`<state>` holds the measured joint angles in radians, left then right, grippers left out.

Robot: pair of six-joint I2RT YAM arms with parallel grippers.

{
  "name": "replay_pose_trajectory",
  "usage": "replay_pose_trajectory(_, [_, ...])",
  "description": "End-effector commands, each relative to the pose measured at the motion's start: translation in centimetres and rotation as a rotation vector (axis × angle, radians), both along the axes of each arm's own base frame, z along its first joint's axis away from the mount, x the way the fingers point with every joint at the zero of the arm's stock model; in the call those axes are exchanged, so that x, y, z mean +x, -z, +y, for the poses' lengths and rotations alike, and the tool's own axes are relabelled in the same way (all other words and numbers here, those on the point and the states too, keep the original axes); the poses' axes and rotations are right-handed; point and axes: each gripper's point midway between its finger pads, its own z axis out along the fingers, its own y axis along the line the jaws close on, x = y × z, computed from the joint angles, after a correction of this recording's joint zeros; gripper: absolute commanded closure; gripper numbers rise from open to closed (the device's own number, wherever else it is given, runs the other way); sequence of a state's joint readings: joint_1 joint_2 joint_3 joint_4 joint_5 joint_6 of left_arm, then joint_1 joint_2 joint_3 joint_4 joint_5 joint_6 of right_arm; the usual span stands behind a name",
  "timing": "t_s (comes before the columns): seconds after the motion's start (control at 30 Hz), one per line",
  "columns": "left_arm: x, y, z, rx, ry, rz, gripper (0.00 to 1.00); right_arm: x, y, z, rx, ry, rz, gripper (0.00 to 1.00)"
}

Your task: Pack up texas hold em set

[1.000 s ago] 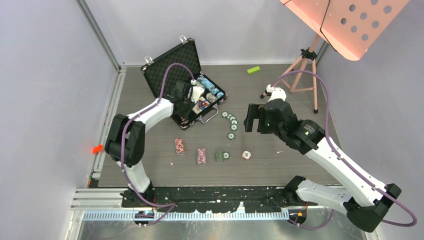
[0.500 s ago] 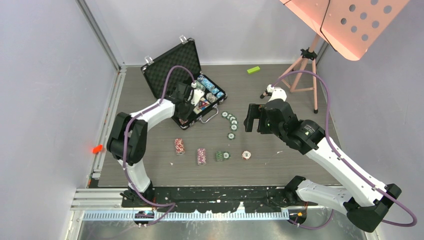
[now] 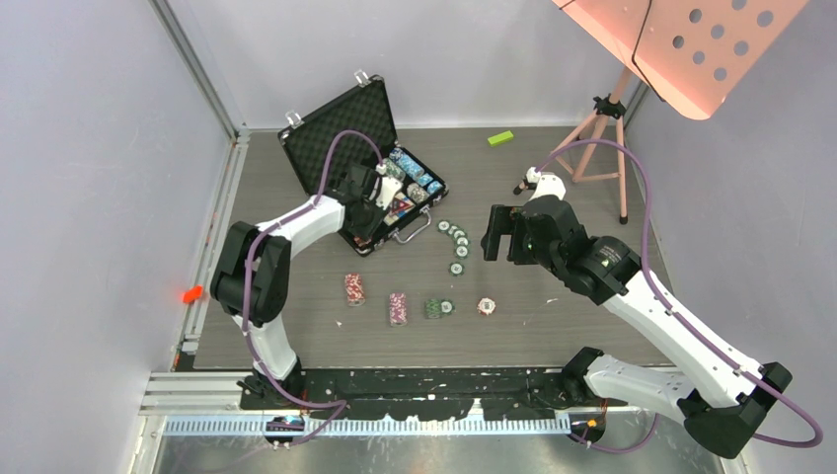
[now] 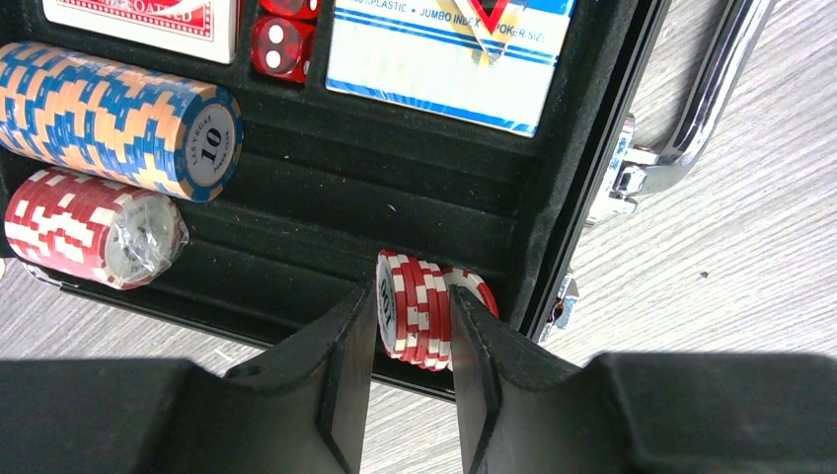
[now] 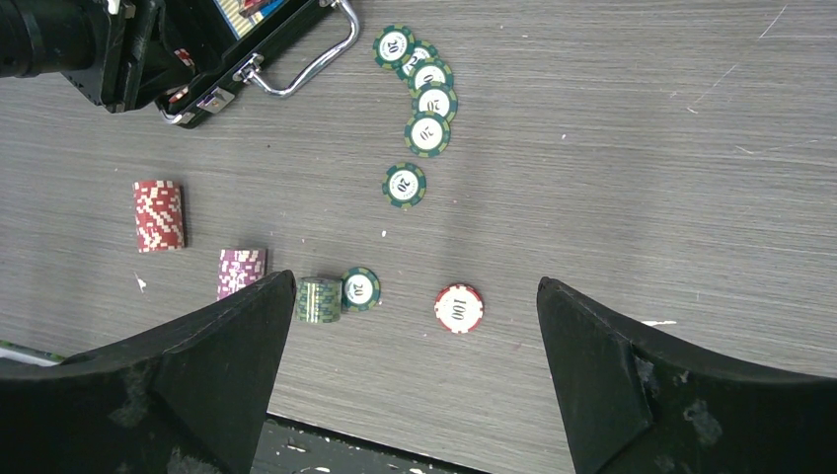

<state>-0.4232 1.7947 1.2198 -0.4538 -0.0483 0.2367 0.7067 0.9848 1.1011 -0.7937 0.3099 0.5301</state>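
The black briefcase [image 3: 341, 126] lies open at the back left, foam lid up. In the left wrist view it holds a blue-and-orange chip roll [image 4: 118, 118], a wrapped red roll [image 4: 89, 227], red dice [image 4: 281, 47] and card decks [image 4: 444, 49]. My left gripper [image 4: 413, 296] straddles a short red chip stack [image 4: 422, 318] that rests in the case's near groove; the jaws stand slightly apart from it. My right gripper [image 5: 415, 279] hangs wide open over the table, above a single red chip [image 5: 459, 308]. Loose on the table are a red stack [image 5: 159, 215], purple stack [image 5: 241, 273], green stack [image 5: 319, 300] and a trail of green chips [image 5: 426, 133].
A small green block [image 3: 500, 137] lies at the back centre. A pink tripod stand [image 3: 597, 138] with a pink perforated board [image 3: 681, 44] occupies the back right corner. Walls close in left, back and right. The case's chrome handle [image 5: 306, 59] faces the loose chips.
The left gripper's jaws have widened a little around the red chip stack in the case. The right arm has not moved.
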Motion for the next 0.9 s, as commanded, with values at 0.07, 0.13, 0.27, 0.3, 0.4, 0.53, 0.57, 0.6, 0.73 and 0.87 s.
replay_pose_trajectory(0.07, [-0.7, -3.1, -1.2, -0.080, 0.010, 0.001, 0.58, 0.5, -1.0, 0.3, 0.030, 0.009, -0.023, 0.00])
replay_pose_trajectory(0.13, [-1.2, -3.5, -1.5, -0.094, 0.016, 0.017, 0.48, 0.5, -1.0, 0.4, 0.030, 0.009, -0.021, 0.00])
replay_pose_trajectory(0.27, [-1.5, -4.3, -1.5, -0.099, 0.009, 0.021, 0.45, 0.6, -0.8, 0.5, 0.031, 0.006, -0.018, 0.00])
replay_pose_trajectory(0.3, [-1.6, -4.5, -1.5, -0.101, 0.008, 0.021, 0.45, 0.6, -0.8, 0.5, 0.031, 0.006, -0.017, 0.00])
replay_pose_trajectory(0.4, [-1.6, -5.3, -1.6, -0.118, -0.009, 0.017, 0.45, 0.6, -0.8, 0.6, 0.030, 0.002, -0.016, 0.00])
replay_pose_trajectory(0.53, [-1.2, -5.9, -0.8, -0.093, -0.058, -0.013, 0.43, 0.7, -0.8, 0.8, 0.029, -0.003, -0.016, 0.00])
replay_pose_trajectory(0.57, [-1.1, -5.8, -0.5, -0.076, -0.069, -0.017, 0.41, 0.7, -0.8, 0.8, 0.032, -0.006, -0.015, 0.00])
replay_pose_trajectory(0.6, [-1.0, -5.6, -0.3, -0.067, -0.077, -0.016, 0.36, 0.8, -0.9, 0.9, 0.034, -0.007, -0.017, 0.00])
replay_pose_trajectory(0.73, [-2.0, -4.8, -1.3, -0.092, -0.015, 0.060, 0.00, 0.8, -0.9, 1.0, 0.036, -0.014, -0.017, 0.00])
replay_pose_trajectory(0.87, [-2.2, -4.7, -1.7, -0.107, 0.002, 0.074, 0.00, 0.8, -0.9, 1.0, 0.034, -0.015, -0.017, 0.00])
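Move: Between the left fingers, about a centimetre under the hand point, sits the small stack of red chips in the case's near corner. The long red chip stack lying on the table is some 12 cm back and 1 cm left, about 2 cm lower. The purple chip stack lies roughly 17 cm back and 7 cm right, the case handle about 12 cm right and 1 cm ahead. From the right hand the long red stack is about 3 cm ahead, 31 cm left, 21 cm below. Backing clear of the small red chips it has just set in the case, the left hand first rises about 2 cm, then draws back some 2 cm towards the near table and the long red stack, and at the end lifts again to about 3.5 cm in all. Its fingers spread from around the chips to fully open, coming free of them, while the wrist barely tilts. ##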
